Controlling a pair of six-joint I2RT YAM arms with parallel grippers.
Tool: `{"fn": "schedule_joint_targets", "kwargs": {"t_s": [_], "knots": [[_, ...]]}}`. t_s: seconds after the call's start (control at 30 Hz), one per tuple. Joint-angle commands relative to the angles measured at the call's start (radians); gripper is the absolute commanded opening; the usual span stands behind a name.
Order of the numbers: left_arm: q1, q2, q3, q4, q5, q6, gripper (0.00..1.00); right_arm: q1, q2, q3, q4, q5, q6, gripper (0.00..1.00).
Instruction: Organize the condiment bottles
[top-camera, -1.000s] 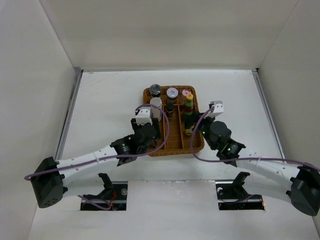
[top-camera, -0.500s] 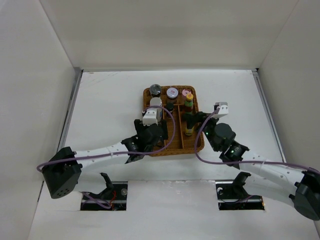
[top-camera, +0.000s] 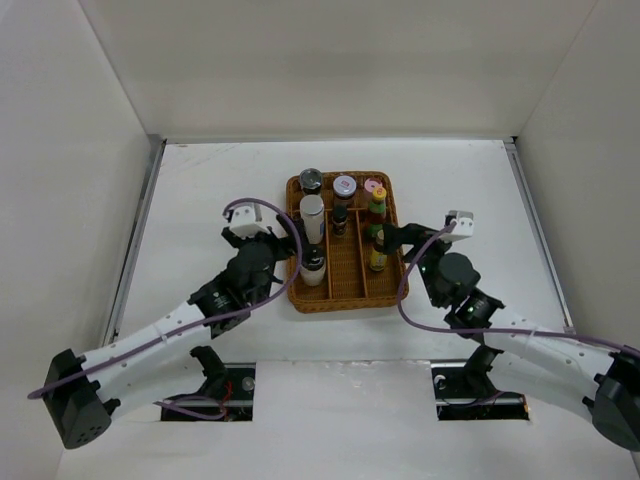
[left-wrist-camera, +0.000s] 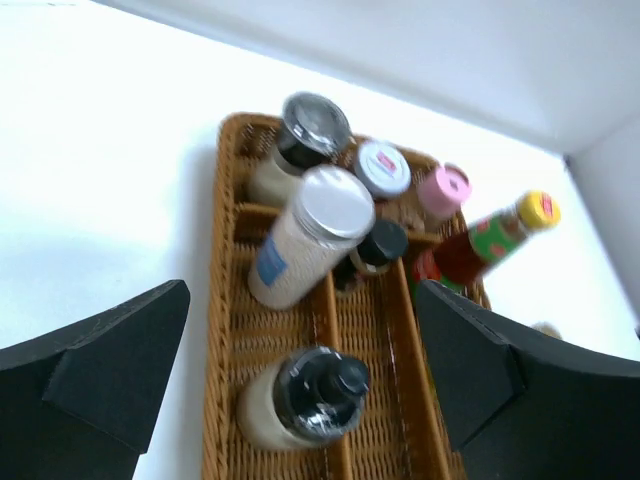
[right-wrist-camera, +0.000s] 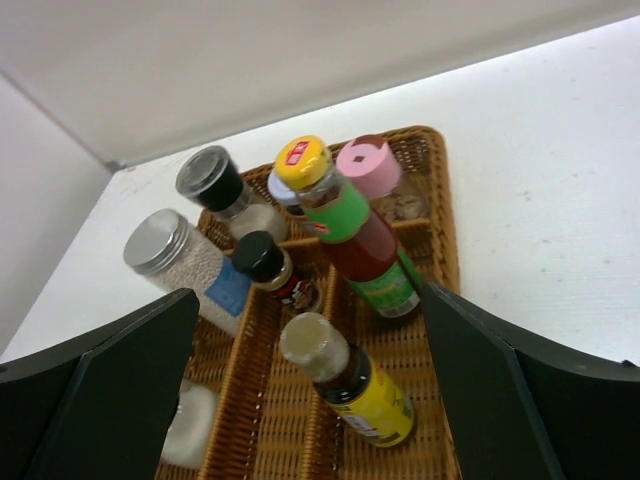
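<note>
The condiment bottles stand in the wicker tray (top-camera: 345, 296). A white bottle with a black cap (left-wrist-camera: 300, 400) stands at the near end of the left compartment, free between the fingers of my open left gripper (left-wrist-camera: 305, 395), which sits at the tray's left edge (top-camera: 288, 258). A brown yellow-labelled bottle (right-wrist-camera: 372, 385) stands in the right compartment below my open right gripper (right-wrist-camera: 315, 400), at the tray's right edge (top-camera: 398, 240). Behind are the green-labelled yellow-capped bottle (right-wrist-camera: 350, 235), a white cylinder with a grey cap (left-wrist-camera: 305, 235), a small black-capped bottle (right-wrist-camera: 275, 272) and pink- (right-wrist-camera: 370, 170), grey- (left-wrist-camera: 383, 168) and black-lidded (left-wrist-camera: 305, 130) jars.
The tray has three long compartments with wicker dividers (left-wrist-camera: 325, 330). White walls enclose the table on the left, right and back. Purple cables loop over both arms beside the tray (top-camera: 405, 290).
Both grippers have opened wide and drawn back from over the tray, the left one leftward, the right one rightward. The white black-capped bottle and the brown yellow-labelled bottle now stand free.
</note>
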Motion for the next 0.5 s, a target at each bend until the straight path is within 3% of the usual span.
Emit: {"fn": "schedule_joint_targets", "kwargs": {"t_s": [0.0, 0.13, 0.27, 0.47], "knots": [[0.094, -0.054, -0.059, 0.025, 0.044, -0.042, 1.0, -0.014, -0.05, -0.019, 0.081, 0.075, 0.004, 1.0], [0.287, -0.103, -0.098, -0.103, 0.1, -0.145, 1.0, -0.04, -0.094, -0.05, 0.101, 0.11, 0.013, 1.0], [0.459, -0.094, -0.038, -0.291, 0.164, -0.199, 1.0, -0.075, -0.128, -0.077, 0.106, 0.122, 0.056, 1.0], [0.472, -0.121, 0.037, -0.369, 0.253, -0.203, 1.0, -0.145, -0.143, -0.102, 0.092, 0.125, 0.105, 1.0]]}}
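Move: The black-capped bottle just set in the tray stands about 5 cm right of the left hand, roughly level fore and aft, 13 cm below; the white-lidded shaker is about 12 cm ahead and 5 right. From the right hand, the yellow-label bottle lies some 5 cm left, 1 ahead and 13 below; the red sauce bottle is about 9 ahead and 6 left. Nothing remains on the table to fetch. Open hands retreat from the tray, the left some 13 cm left and 6 down, the right 6 rightward. ##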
